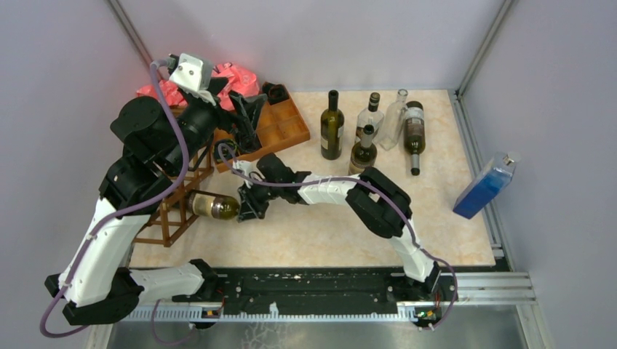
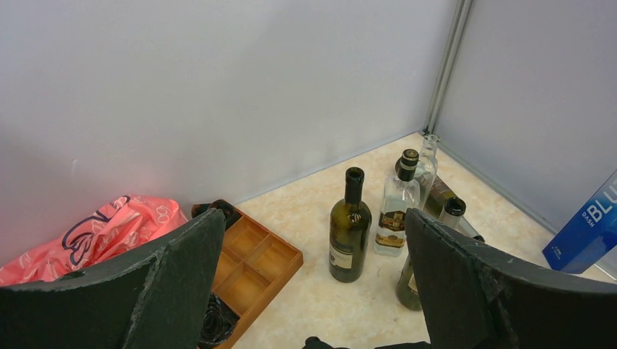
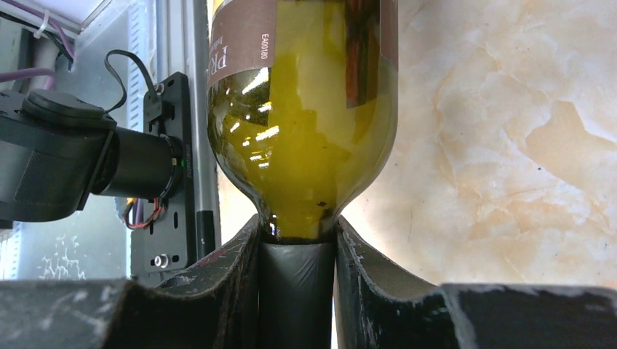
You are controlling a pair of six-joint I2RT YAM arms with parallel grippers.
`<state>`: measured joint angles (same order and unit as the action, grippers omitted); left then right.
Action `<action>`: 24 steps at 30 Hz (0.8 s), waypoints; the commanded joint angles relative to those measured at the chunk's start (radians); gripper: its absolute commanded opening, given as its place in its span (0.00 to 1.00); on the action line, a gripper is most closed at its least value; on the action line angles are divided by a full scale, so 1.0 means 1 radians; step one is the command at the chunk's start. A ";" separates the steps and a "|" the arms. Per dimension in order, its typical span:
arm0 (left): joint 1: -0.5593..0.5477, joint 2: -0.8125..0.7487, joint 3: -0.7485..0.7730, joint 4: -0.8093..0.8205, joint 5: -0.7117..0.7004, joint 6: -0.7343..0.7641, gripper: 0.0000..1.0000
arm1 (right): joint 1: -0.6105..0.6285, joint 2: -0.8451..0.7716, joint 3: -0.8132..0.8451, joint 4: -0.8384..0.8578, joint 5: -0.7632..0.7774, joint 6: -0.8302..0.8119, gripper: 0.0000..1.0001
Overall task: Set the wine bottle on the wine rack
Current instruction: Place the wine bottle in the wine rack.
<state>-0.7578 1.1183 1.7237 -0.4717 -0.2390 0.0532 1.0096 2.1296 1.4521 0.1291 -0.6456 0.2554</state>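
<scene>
The wine bottle [image 1: 215,206] is green glass with a brown label and lies level, its base reaching into the wine rack [image 1: 169,218] at the table's left edge. That rack is a dark brown frame of thin slats, partly hidden under my left arm. My right gripper [image 1: 252,204] is shut on the bottle's black-capped neck. In the right wrist view both fingers press that neck at my right gripper [image 3: 297,234], below the bottle's shoulder [image 3: 305,145]. My left gripper [image 1: 244,116] hangs raised over the back left, open and holding nothing, as the left wrist view shows it [image 2: 313,222].
An orange-brown compartmented tray [image 1: 285,125] sits behind the rack, next to a pink bag [image 1: 234,75]. Several other bottles [image 1: 332,127] stand or lie at the back middle. A blue box [image 1: 482,186] leans at the right wall. Grey walls close in three sides.
</scene>
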 commanded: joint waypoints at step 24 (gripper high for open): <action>-0.005 0.030 0.029 -0.005 0.016 -0.011 0.99 | 0.043 0.208 0.465 0.000 -0.112 0.114 0.00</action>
<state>-0.7578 1.1389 1.7237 -0.4721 -0.2348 0.0460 1.0348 2.3600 1.8114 0.0261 -0.6868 0.3653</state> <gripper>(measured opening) 0.987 0.326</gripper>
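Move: The right hand grips the wine bottle by its neck, its base pointing left and somewhat down into the rack. The mouth of the rack slot lies about 15 cm left, 1 cm ahead and 6 cm below; the bottle's body centres about 11 cm left and 5 cm lower. The wooden tray is roughly 25 cm ahead and 3 cm right, some 9 cm lower. From the idle left hand, the slot mouth is around 18 cm left, 5 cm back and far below, nearly 50 cm. Keeping its grip on the neck, the right hand pushes the wine bottle base-first farther into the rack, travelling about 6 cm to the left at an even height, with only a centimetre or so of forward drift early on. The bottle keeps its downward slant towards the rack while the wrist rolls some 5 degrees about the bottle's long axis, clockwise seen from behind the hand, and the fingers do not loosen. ##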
